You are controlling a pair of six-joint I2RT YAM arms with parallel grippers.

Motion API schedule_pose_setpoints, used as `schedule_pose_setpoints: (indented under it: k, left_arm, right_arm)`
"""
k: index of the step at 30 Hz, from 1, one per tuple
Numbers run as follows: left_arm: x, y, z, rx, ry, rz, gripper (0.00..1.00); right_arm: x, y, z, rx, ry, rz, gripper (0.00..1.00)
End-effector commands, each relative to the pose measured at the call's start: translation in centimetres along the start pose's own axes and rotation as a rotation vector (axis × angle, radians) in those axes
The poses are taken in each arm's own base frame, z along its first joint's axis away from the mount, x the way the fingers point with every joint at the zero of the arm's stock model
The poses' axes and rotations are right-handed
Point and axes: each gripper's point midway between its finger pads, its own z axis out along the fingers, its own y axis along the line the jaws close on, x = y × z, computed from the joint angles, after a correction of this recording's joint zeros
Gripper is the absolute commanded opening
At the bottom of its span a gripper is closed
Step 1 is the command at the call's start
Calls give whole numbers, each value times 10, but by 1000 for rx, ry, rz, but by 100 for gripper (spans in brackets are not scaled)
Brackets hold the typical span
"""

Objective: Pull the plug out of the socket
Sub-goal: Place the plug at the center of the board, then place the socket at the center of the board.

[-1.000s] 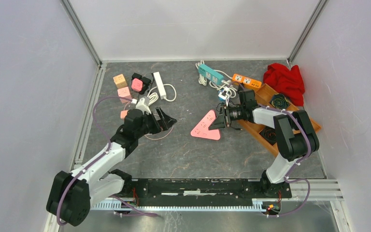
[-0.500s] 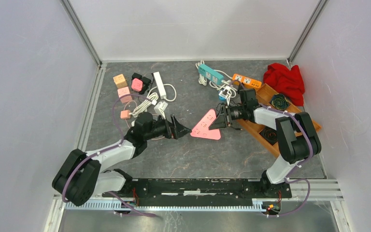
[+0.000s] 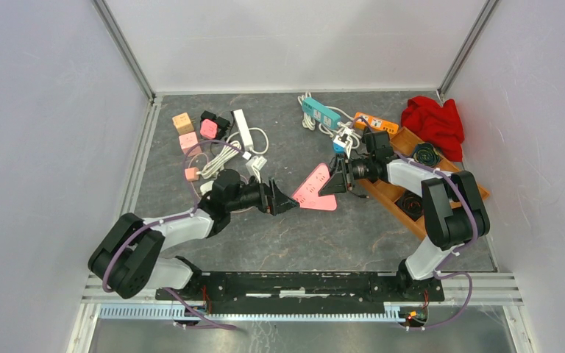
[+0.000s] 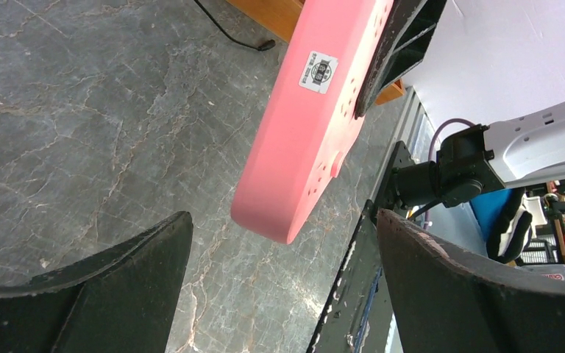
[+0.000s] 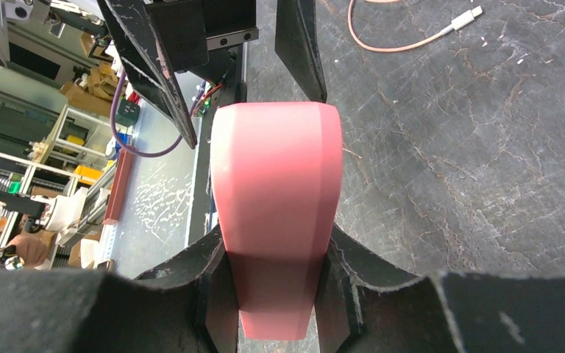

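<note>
The socket (image 3: 313,191) is a flat pink triangular block, lifted at its right side off the table. My right gripper (image 3: 334,182) is shut on that side; in the right wrist view its fingers (image 5: 217,254) press both flat faces of the socket (image 5: 276,184). My left gripper (image 3: 285,201) is open, just left of the socket's near corner. In the left wrist view that rounded corner (image 4: 294,191) hangs between and slightly beyond the spread jaws (image 4: 283,220), touching neither. No plug shows on the socket in any view.
A wooden tray (image 3: 391,197) lies under the right arm, with a red cloth (image 3: 434,121) behind it. Teal (image 3: 321,112), orange (image 3: 375,122) and white (image 3: 243,129) power strips with cables, and small cubes (image 3: 187,138), lie at the back. A thin pink cable (image 5: 397,48) lies beside the left arm.
My left arm has swung right and forward, bringing its open jaws up to the socket's corner. The right gripper has kept its hold, almost still.
</note>
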Motion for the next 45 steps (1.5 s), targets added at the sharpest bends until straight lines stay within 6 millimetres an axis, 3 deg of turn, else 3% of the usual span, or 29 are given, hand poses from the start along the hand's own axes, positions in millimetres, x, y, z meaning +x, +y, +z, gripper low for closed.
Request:
schedule_pose_setpoints:
  k: [1,12,28,40,43,45]
  left_arm:
    - [-19,-17,8,78,-39,113,100]
    - [-12,-25,18,128,-7,111,100]
    - [-5,-43,29,218,32,75,87]
    - [-1,-49,32,267,53,30,70]
    - [0,-52,32,282,64,24,58]
    - [0,-53,33,292,73,22,44]
  right_arm:
    - [-18,18,-2,-64,-15,-97,0]
    - [-18,26,-1,-118,-12,-119,0]
    - [-14,31,3,-155,-2,-124,0]
    - [-14,31,3,-157,-1,-124,0]
    - [-14,31,3,-158,-1,-124,0]
    - [-13,30,3,-158,-1,-124,0]
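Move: Just off the left fingertips, the middle of the pink socket that the right hand already holds lies about 7 cm to the right, 2 cm farther out and roughly level in height; from the right hand it is some 3 cm left and 1 cm back. From the left hand, the charging cable's tip is on the table about 7 cm left and 5 cm farther out, and the black cord's end some 20 cm right and 2 cm farther out, both about 12 cm lower. Reaching to its right about 4 cm and drawing back some 2 cm, the left hand brings its open fingers around the near end of the pink socket, turning about 10 degrees clockwise and closing from wide open to roughly half. The right hand keeps its grip on the socket and carries it some 1.5 cm back and as much up, turning slightly counter-clockwise. ##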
